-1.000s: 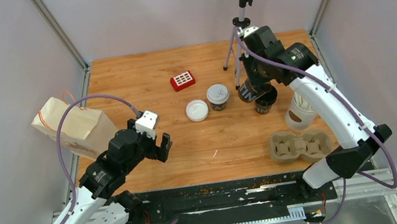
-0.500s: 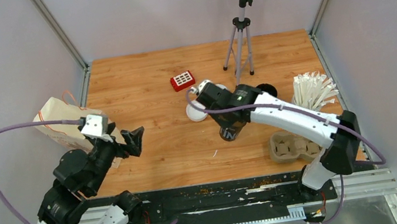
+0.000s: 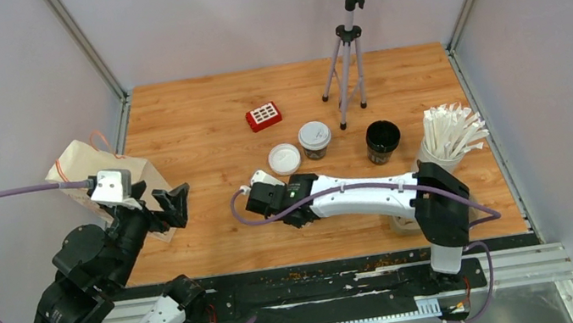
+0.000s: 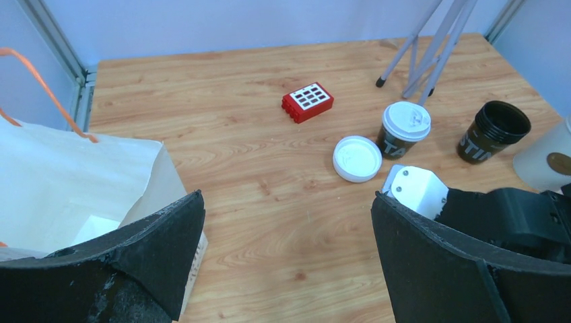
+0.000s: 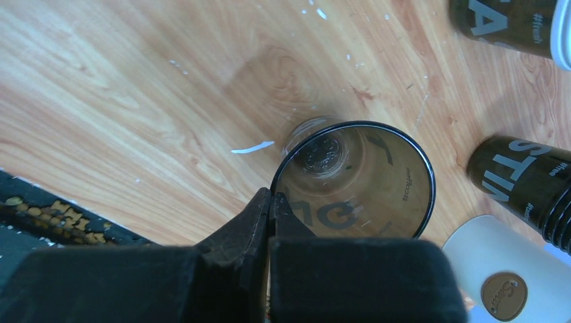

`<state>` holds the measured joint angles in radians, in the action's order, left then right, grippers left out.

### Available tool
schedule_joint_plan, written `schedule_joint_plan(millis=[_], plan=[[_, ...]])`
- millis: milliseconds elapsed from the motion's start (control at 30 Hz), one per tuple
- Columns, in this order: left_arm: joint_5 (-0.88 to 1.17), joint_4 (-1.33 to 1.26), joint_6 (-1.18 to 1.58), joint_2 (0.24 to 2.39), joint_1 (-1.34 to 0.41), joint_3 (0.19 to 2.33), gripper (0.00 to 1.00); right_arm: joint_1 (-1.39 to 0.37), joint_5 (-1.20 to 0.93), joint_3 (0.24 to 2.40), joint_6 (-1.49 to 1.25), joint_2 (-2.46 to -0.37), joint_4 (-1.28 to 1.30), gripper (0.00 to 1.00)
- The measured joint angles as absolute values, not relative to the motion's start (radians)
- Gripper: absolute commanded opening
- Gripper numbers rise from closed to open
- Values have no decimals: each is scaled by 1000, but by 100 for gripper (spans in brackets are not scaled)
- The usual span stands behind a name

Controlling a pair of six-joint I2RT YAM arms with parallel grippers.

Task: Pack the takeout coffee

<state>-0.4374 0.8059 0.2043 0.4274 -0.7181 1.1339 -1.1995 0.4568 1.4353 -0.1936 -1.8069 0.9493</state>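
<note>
My right gripper [image 5: 270, 196] is shut on the rim of a lidless black-rimmed coffee cup [image 5: 357, 178], held just above the wood. From above, that gripper [image 3: 289, 204] is left of the table's centre and hides the cup. A lidded black coffee cup [image 3: 315, 138] stands at mid-table beside a loose white lid [image 3: 284, 158]. An open black cup [image 3: 383, 139] stands to the right. My left gripper [image 4: 286, 202] is open and holds nothing, next to the paper bag [image 3: 111, 183].
A red block [image 3: 263, 116] lies behind the cups, with a tripod [image 3: 345, 58] at the back. A white cup of wrapped straws [image 3: 444, 140] stands at the right. The cardboard cup tray [image 3: 399, 222] is mostly hidden under my right arm.
My right arm has swung from the back right to the left front, carrying the lidless cup. My left arm has drawn back toward the paper bag, still open.
</note>
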Motion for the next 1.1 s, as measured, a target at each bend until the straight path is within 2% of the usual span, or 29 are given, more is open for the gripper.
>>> schedule_joint_plan(millis=[400, 600, 767, 867, 1100], plan=[[-465, 840, 204, 430, -718, 1133, 100, -1246, 458, 1431, -229, -1799, 938, 4], [-470, 844, 204, 442, -718, 1125, 100, -1246, 455, 1431, -234, -1772, 937, 15], [-469, 851, 204, 469, -718, 1116, 100, -1248, 455, 1431, -236, -1768, 941, 31], [-469, 853, 205, 503, -718, 1116, 100, -1250, 455, 1431, -241, -1743, 945, 48], [-501, 899, 254, 723, -718, 1153, 100, -1250, 459, 1431, -253, -1573, 944, 79]])
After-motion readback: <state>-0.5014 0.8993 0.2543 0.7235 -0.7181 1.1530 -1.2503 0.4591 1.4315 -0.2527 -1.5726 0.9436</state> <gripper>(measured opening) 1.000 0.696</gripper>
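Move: The right hand has the last cup's rim pinched at its back-left edge; the cup's middle is about 2 cm ahead, 4 cm to the right and 5 cm below. The lid lies some 17 cm ahead, 2 cm left and 9 cm below, the lidded cup 19 cm ahead and 7 cm right. From the left hand the cup is roughly 5 cm ahead, 28 cm right and 31 cm below; the lid is 20 cm ahead, 23 cm right. Back and slightly left by not quite 2 cm, the right hand shifts the cup with the rim still pinched, then stops, opens its fingers wide to free the rim and rises almost straight up, about 7.5 cm, tilting a little. The left hand, open and empty, starts down and forward with some drift right, about 8 cm in all towards the cup, fingers tipping downward. ##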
